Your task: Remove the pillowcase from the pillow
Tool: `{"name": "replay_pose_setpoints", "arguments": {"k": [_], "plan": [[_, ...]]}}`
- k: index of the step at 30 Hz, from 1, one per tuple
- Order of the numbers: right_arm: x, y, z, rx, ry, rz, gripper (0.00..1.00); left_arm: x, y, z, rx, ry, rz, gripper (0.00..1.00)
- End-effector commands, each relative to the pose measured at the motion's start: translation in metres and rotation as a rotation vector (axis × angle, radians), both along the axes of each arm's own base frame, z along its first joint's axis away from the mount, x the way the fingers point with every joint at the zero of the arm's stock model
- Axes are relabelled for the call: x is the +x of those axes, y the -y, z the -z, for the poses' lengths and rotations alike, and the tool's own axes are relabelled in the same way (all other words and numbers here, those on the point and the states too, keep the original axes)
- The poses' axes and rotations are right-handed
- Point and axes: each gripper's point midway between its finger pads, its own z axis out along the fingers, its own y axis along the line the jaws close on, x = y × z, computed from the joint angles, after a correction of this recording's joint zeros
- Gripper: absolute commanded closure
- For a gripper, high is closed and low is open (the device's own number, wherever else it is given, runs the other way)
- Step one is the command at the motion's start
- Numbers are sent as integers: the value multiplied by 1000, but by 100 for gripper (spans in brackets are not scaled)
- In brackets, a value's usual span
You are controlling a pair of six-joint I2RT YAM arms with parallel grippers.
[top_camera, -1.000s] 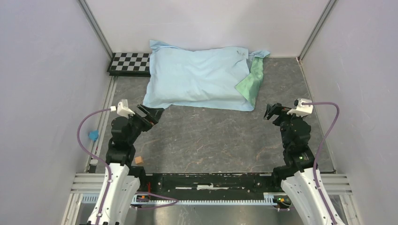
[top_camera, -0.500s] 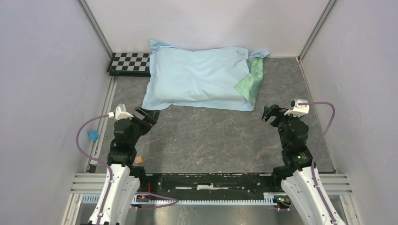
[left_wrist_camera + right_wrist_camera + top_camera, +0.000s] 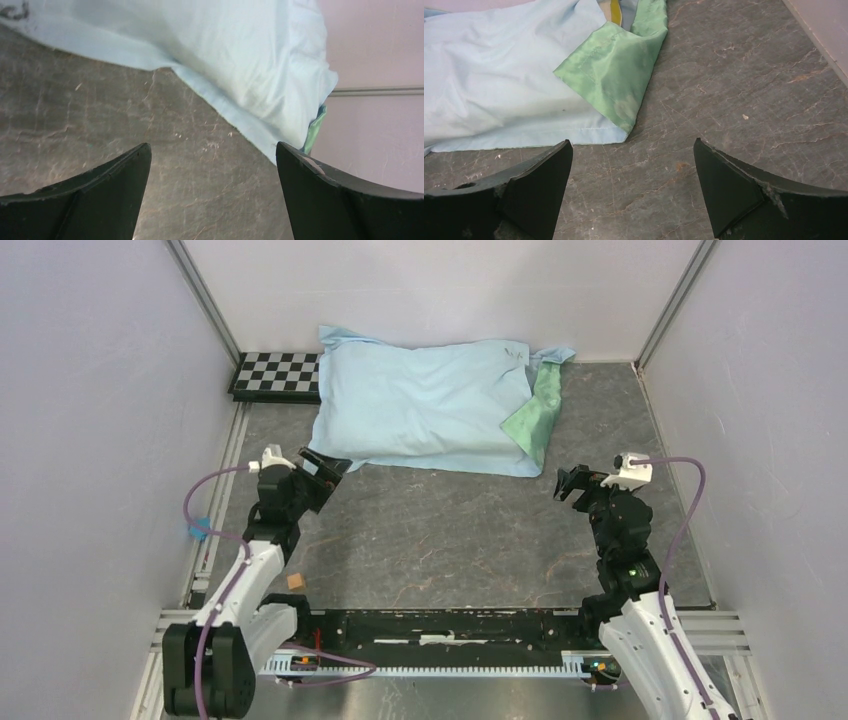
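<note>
The light-blue pillowcase [image 3: 425,405] lies at the back of the table, bulging over the pillow inside it. Its pale green flap [image 3: 538,415] is folded out at the right end. A thin yellow sliver of the pillow [image 3: 616,11] shows at that open end; the rest is hidden. My left gripper [image 3: 325,468] is open and empty, just short of the case's near-left corner [image 3: 215,50]. My right gripper [image 3: 570,485] is open and empty, on the near side of the green flap [image 3: 614,75] and apart from it.
A checkerboard [image 3: 278,375] lies at the back left, partly under the case. A small blue object [image 3: 198,530] and a tan cube [image 3: 295,582] sit by the left arm. Walls close in on three sides of the grey table [image 3: 450,540].
My left gripper has moved forward and down, close to the case's near-left corner. My right gripper has drifted slightly left and nearer. The pillowcase has not moved.
</note>
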Motion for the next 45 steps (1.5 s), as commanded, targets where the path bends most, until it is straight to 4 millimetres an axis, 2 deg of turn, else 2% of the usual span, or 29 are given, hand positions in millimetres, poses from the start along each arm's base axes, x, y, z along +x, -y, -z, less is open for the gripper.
{"name": "replay_pose_setpoints", "arguments": {"k": [1,9,16,20,23,27,29,34,38,41,45], "plan": [[4,-7,-5,29,34,-29,2,43,-5,-54,-41,148,-67,0],[9,-13,-11,33,31,-53,2,78,-38,-7,-5,-5,-287,0],[14,-20,-17,36,27,-75,2,112,-30,25,-34,-50,-267,0],[19,-23,-20,60,30,-77,2,135,-21,30,-45,-33,-215,21],[26,-26,-20,99,22,-71,2,136,-28,30,-29,-4,-249,44],[47,-43,-12,127,-51,-128,2,124,-39,22,61,7,-259,86],[61,-54,-7,128,-100,-167,2,113,-41,16,87,19,-262,97],[101,-77,7,30,-226,-187,2,81,-48,-1,118,34,-275,98],[125,-86,17,-60,-279,-132,2,52,-68,-2,108,3,-351,98],[134,-103,22,-118,-297,-136,2,38,-91,-5,54,4,-421,98],[146,-129,27,-217,-299,-133,2,28,-102,-10,34,18,-468,98]]}}
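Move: Some 12 cm ahead of the left hand, 3 cm to its left and 7 cm below lies the front edge of the pillowcase near its left end; the pillowcase's left front corner is about 10 cm ahead, 10 cm left and 10 cm down. For the right hand, the green flap is roughly 20 cm ahead, 4 cm left and 15 cm below, with the pillowcase's right front corner nearer, about 12 cm ahead, 3 cm left and 17 cm down. Reaching forward about 12 cm and dipping, the left hand shuts its fingers on the pillowcase near the front edge, then lifts it and draws it back some 8 cm and leftward, keeping the pinch and turning counter-clockwise. The right hand first sinks slowly, then sweeps forward and left over the pillowcase towards the green flap, tipping down about 20 degrees, fingers wide open. ##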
